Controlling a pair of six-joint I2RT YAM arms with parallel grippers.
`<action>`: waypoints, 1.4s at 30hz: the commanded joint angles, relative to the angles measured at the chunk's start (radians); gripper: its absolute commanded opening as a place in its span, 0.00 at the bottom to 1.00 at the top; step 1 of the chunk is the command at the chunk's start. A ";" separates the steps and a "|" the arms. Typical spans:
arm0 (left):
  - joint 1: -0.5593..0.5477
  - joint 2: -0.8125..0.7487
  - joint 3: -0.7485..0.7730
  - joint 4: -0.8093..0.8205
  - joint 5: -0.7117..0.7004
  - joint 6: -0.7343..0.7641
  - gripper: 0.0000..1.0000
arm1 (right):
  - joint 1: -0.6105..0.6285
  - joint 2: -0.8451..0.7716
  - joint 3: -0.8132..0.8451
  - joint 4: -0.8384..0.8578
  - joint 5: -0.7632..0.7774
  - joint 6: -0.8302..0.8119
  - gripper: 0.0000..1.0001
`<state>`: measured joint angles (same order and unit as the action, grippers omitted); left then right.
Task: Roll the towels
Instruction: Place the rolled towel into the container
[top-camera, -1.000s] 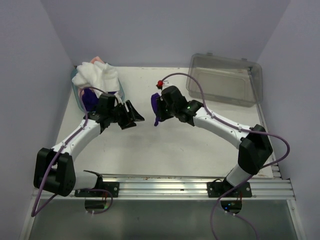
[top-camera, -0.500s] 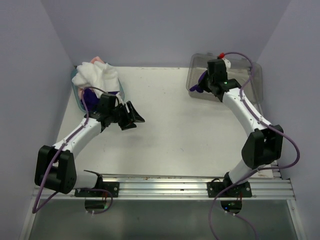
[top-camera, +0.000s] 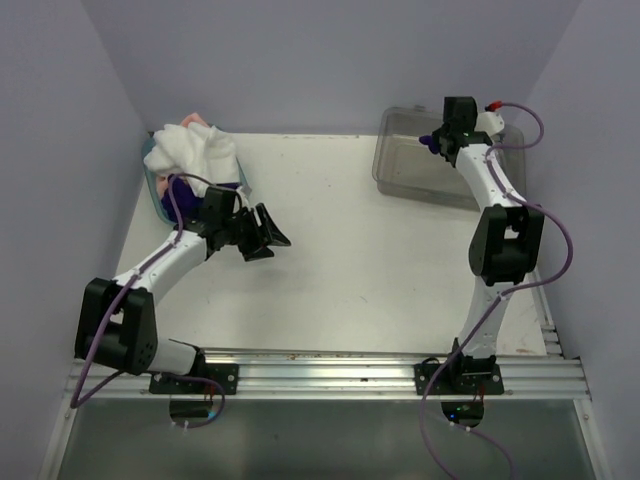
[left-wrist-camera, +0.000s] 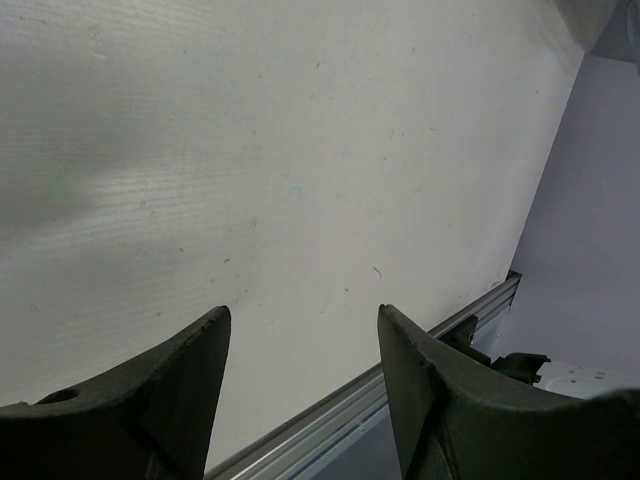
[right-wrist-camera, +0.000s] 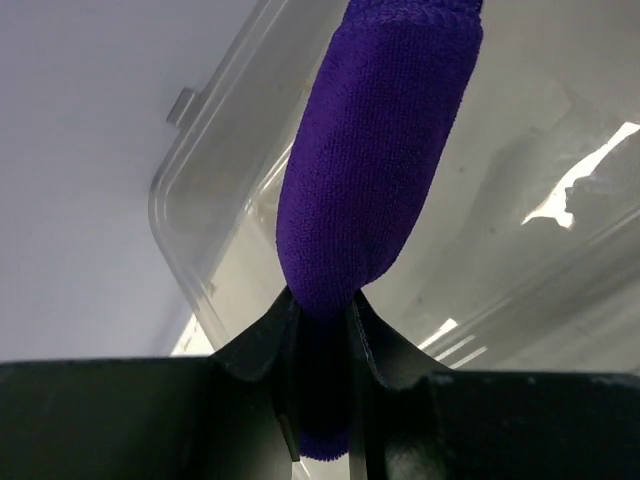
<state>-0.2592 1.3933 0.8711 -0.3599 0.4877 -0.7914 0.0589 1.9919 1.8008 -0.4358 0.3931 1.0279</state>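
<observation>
A rolled dark purple towel (right-wrist-camera: 375, 170) is pinched between the fingers of my right gripper (right-wrist-camera: 322, 305), which is shut on it above the clear grey bin (right-wrist-camera: 560, 240). From above, that gripper (top-camera: 437, 143) hangs over the bin (top-camera: 410, 168) at the back right, a bit of the purple towel (top-camera: 429, 144) showing. A crumpled white towel (top-camera: 193, 152) with a peach-pink towel (top-camera: 195, 121) behind it heaps in the teal basket (top-camera: 153, 185), and purple cloth (top-camera: 181, 198) hangs at the basket's front. My left gripper (top-camera: 270, 232) stands open over the bare table; its jaws (left-wrist-camera: 300, 325) hold nothing.
The table's front edge is an aluminium rail (top-camera: 330, 365). Lilac walls (top-camera: 320, 60) close in the back and both sides. The basket sits at the back left corner, the bin at the back right.
My right arm has swung from the table's middle to the back right, carrying the purple towel over the bin. The left arm has stayed put.
</observation>
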 joint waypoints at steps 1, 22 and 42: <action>0.008 0.030 0.063 0.018 0.026 0.027 0.64 | -0.007 0.076 0.117 0.048 0.127 0.124 0.00; 0.006 0.153 0.157 -0.028 0.017 0.027 0.64 | -0.143 0.504 0.444 0.091 0.191 0.084 0.00; -0.017 0.234 0.223 -0.059 0.009 0.027 0.64 | -0.200 0.643 0.483 0.164 0.142 0.262 0.00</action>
<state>-0.2676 1.6135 1.0512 -0.4019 0.4908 -0.7662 -0.1337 2.6061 2.2322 -0.3134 0.5201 1.2018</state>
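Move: I hold the rolled towel in my right hand. The middle of the open grey container lies about 16 cm below this hand, some 4 cm ahead and 4 cm to its right. The container's right end wall is roughly 23 cm to the hand's right and 4 cm ahead, about 15 cm down. From my idle left hand the container's middle is some 33 cm ahead and 45 cm to the right, about 7 cm lower. Keeping the purple roll pinched, I carry it with my right hand first forward about 8 cm while sinking, then swing right some 14 cm towards the container's right end, still going down, some 15 cm in all. My wrist turns about 20 degrees clockwise. My open, empty left hand drifts about 4 cm forward, clear of everything. ##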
